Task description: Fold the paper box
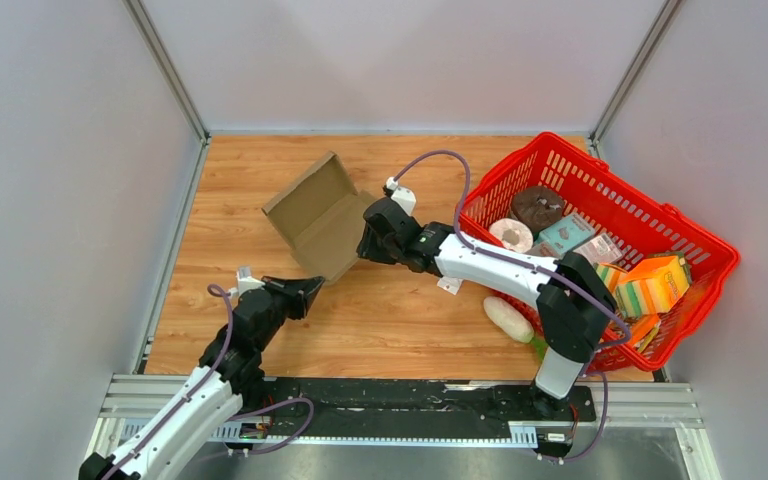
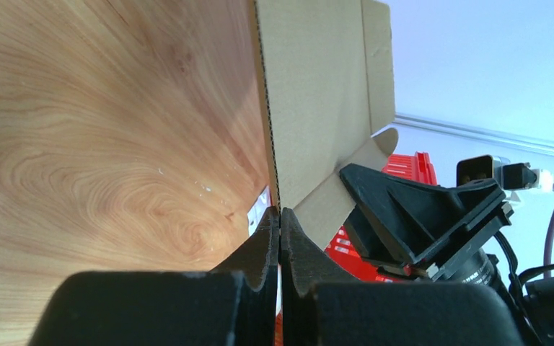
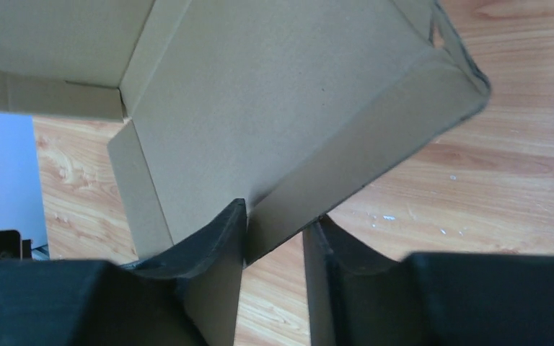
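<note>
The paper box is brown cardboard, half opened, with its lid flap raised at the back left of the table. My left gripper is shut on the box's near edge. In the left wrist view the cardboard edge runs down into the shut fingertips of the left gripper. My right gripper is at the box's right side. In the right wrist view the right gripper straddles a side wall of the box, with the left finger against the wall's inner face and a gap between the jaws.
A red plastic basket full of packets and sponges stands at the right, tilted toward the table edge. A white oblong item lies on the wood just in front of it. Grey walls close off the back and both sides.
</note>
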You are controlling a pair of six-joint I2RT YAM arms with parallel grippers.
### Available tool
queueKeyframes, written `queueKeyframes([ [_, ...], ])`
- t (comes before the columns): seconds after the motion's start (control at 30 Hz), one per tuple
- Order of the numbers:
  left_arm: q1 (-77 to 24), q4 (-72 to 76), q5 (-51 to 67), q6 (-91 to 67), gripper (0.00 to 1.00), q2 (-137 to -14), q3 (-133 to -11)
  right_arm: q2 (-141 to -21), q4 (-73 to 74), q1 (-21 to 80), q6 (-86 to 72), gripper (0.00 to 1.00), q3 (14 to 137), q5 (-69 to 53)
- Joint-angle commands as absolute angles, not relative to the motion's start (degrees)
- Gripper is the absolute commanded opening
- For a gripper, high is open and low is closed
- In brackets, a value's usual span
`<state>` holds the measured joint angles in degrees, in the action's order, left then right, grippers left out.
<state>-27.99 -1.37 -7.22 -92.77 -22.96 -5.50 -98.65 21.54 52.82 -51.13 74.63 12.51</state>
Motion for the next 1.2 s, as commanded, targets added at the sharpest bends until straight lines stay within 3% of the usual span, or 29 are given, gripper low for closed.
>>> queueKeyframes([
  [0.0,-27.7,2.0,-6.0,-93.8,0.0,-22.0,-4.8,-99.6,18.5,52.8,-54.2,0.31,78.5,16.6],
  [0.1,-27.8,3.2,-4.9,-93.3,0.01,-21.2,-4.0,-99.5,18.5,52.9,-54.1,0.17,79.0,18.6],
  [0.17,-27.8,3.7,-4.1,-93.3,0.16,-20.5,-3.3,-99.7,19.6,52.8,-53.0,0.09,80.5,19.9],
  [0.2,-27.8,4.0,-2.8,-93.3,0.23,-20.2,-3.1,-99.8,20.4,52.9,-51.4,0.0,81.3,20.7],
  [0.23,-27.8,4.3,-2.0,-93.2,0.35,-19.4,-2.7,-100.0,21.1,52.8,-50.4,0.0,82.6,22.5],
  [0.33,-27.8,6.1,2.1,-92.0,0.48,-16.8,-2.0,-99.9,22.0,52.7,-43.0,0.0,84.9,25.5],
  [0.47,-27.8,7.2,8.4,-86.5,0.49,-12.4,-3.9,-100.7,23.9,51.7,-27.2,0.0,89.5,27.0],
  [0.57,-27.7,-1.4,11.8,-77.1,0.46,-9.7,-11.1,-102.0,27.5,49.8,-13.7,0.0,94.6,21.8],
  [0.7,-27.8,-24.8,5.9,-58.0,0.46,-14.0,-30.6,-103.4,35.1,47.7,-0.3,0.0,100.8,14.0],
  [0.87,-27.7,-38.3,-3.7,-38.6,0.46,-26.3,-47.3,-104.4,44.6,47.0,17.5,0.0,104.6,1.2],
  [1.0,-27.7,-36.0,-6.8,-29.0,0.51,-36.1,-54.3,-110.4,56.6,46.6,24.2,0.0,113.2,-6.1],
  [1.17,-27.7,-24.2,-5.3,-15.8,0.54,-44.4,-54.1,-115.1,65.2,43.3,26.4,0.0,122.1,-16.8],
])
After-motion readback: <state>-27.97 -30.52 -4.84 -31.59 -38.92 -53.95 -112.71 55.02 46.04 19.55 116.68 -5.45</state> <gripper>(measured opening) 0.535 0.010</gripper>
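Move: Between the right hand's half-open fingers stands the box's near-right wall, with the box's middle about 8 cm ahead and 8 cm to the left. The white packet lies roughly 5 cm back and 17 cm to the right, some 10 cm below. The left hand still pinches the box's near corner; from it the middle lies about 13 cm straight ahead, and the wall the right hand goes for about 6 cm ahead and 8 cm right. Closing on the near-right wall, the right hand pinches it and carries it up about 10 cm and forward 8, then eases back a little, swinging counter-clockwise nearly 60 degrees. The left fingers open about halfway, let go of the corner and back off some 5 cm while rising steeply; the hand then comes forward again, rolling its left side up, to end high above its start. ##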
